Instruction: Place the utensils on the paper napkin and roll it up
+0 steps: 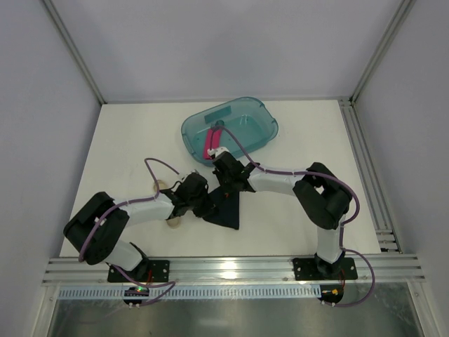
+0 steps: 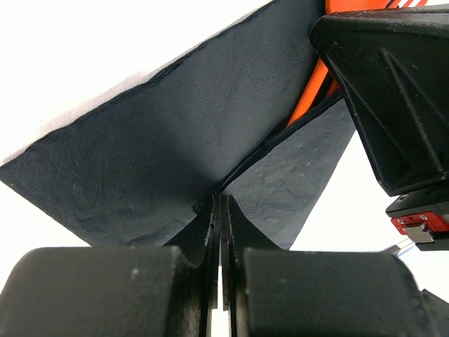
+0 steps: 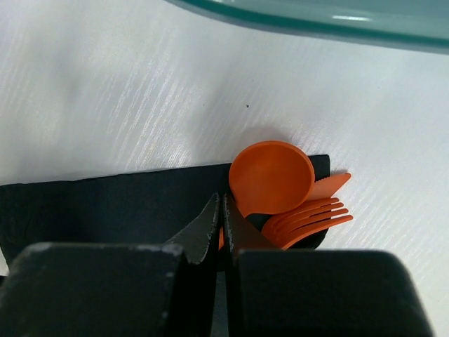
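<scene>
The black paper napkin [image 1: 226, 210] lies in the middle of the table where both arms meet. One flap [image 2: 161, 154] is raised and folded over. My left gripper [image 2: 219, 200] is shut, pinching the napkin at the fold. The orange utensils [image 3: 280, 182], a spoon, a fork and a knife, lie together on the napkin [image 3: 105, 203], their heads sticking out past its edge. My right gripper [image 3: 223, 203] is shut, its tips down on the handles, with a sliver of orange showing between them. In the left wrist view an orange handle [image 2: 309, 98] runs under the flap. From above the utensils are mostly hidden by the grippers.
A teal translucent tub [image 1: 270, 123] stands just behind the napkin with a pink bar [image 1: 212, 140] inside; its rim [image 3: 316, 17] is close to the right gripper. A pale beige tube [image 1: 174, 221] lies by the left arm. Aluminium rails run along the near and right edges.
</scene>
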Robot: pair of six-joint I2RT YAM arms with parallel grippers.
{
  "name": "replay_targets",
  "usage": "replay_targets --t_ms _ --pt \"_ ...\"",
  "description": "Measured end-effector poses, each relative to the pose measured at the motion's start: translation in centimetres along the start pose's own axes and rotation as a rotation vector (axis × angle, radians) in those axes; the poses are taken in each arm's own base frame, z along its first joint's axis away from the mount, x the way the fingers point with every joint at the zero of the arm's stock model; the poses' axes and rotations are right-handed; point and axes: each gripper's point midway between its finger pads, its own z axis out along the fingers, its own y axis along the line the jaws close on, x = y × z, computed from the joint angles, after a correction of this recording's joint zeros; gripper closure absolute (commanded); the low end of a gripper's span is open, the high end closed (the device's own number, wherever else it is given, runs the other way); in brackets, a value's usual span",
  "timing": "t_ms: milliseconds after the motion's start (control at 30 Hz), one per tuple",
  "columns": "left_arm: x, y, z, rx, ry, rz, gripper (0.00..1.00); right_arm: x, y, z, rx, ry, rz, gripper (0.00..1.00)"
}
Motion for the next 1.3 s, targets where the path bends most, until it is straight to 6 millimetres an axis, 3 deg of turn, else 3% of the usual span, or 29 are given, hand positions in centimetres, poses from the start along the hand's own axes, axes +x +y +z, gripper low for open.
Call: replay_targets --t_ms 167,333,500,700,867,1300 --pt "0.0 0.0 0.0 0.000 0.000 -0.002 1.00 0.0 0.2 -0.3 -0.013 0.002 -0.003 0.96" --pt "0.1 -0.1 0.0 0.000 0.001 -0.004 1.00 -0.2 1.2 -2.7 -0.082 -0.001 0.056 0.96" --pt "0.1 -0.1 0.0 -0.001 -0.005 -0.009 1.00 2.0 2.1 -4.7 -0.153 0.036 0.105 0.96" --pt "0.2 -0.2 0.1 -0.004 -0.014 -0.012 1.00 4.9 3.5 -4.9 -0.202 0.109 0.122 0.96" --pt "0.3 -0.3 0.1 -0.005 -0.019 -0.011 1.00 5.9 4.0 -4.6 -0.203 0.134 0.122 0.96" --pt "0.3 -0.3 0.1 -0.017 -0.029 -0.019 1.00 6.1 3.9 -4.5 -0.138 0.116 0.103 0.96"
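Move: The fold edge beside the left fingertips, your landing spot on the napkin, lies about 8 cm back from the right gripper and level with it sideways, roughly 1 cm below. The left fingertips are some 9 cm back and 2 cm left of the right hand; the spoon's bowl is 3 cm ahead and 2 cm right, the fork's head 1 cm ahead and 5 cm right. From the left gripper that spot is about 1 cm ahead and 2 cm right. Keep the left gripper pinning the napkin with closed fingertips at the fold's edge. Lift the nearly shut right gripper off the napkin beside the spoon's bowl, arc it straight back about 8.5 cm, rising just under 3 cm on the way, and steepen the fingers some 10 degrees. Set its tips down on the folded layer right beside the left fingertips and hold there. ##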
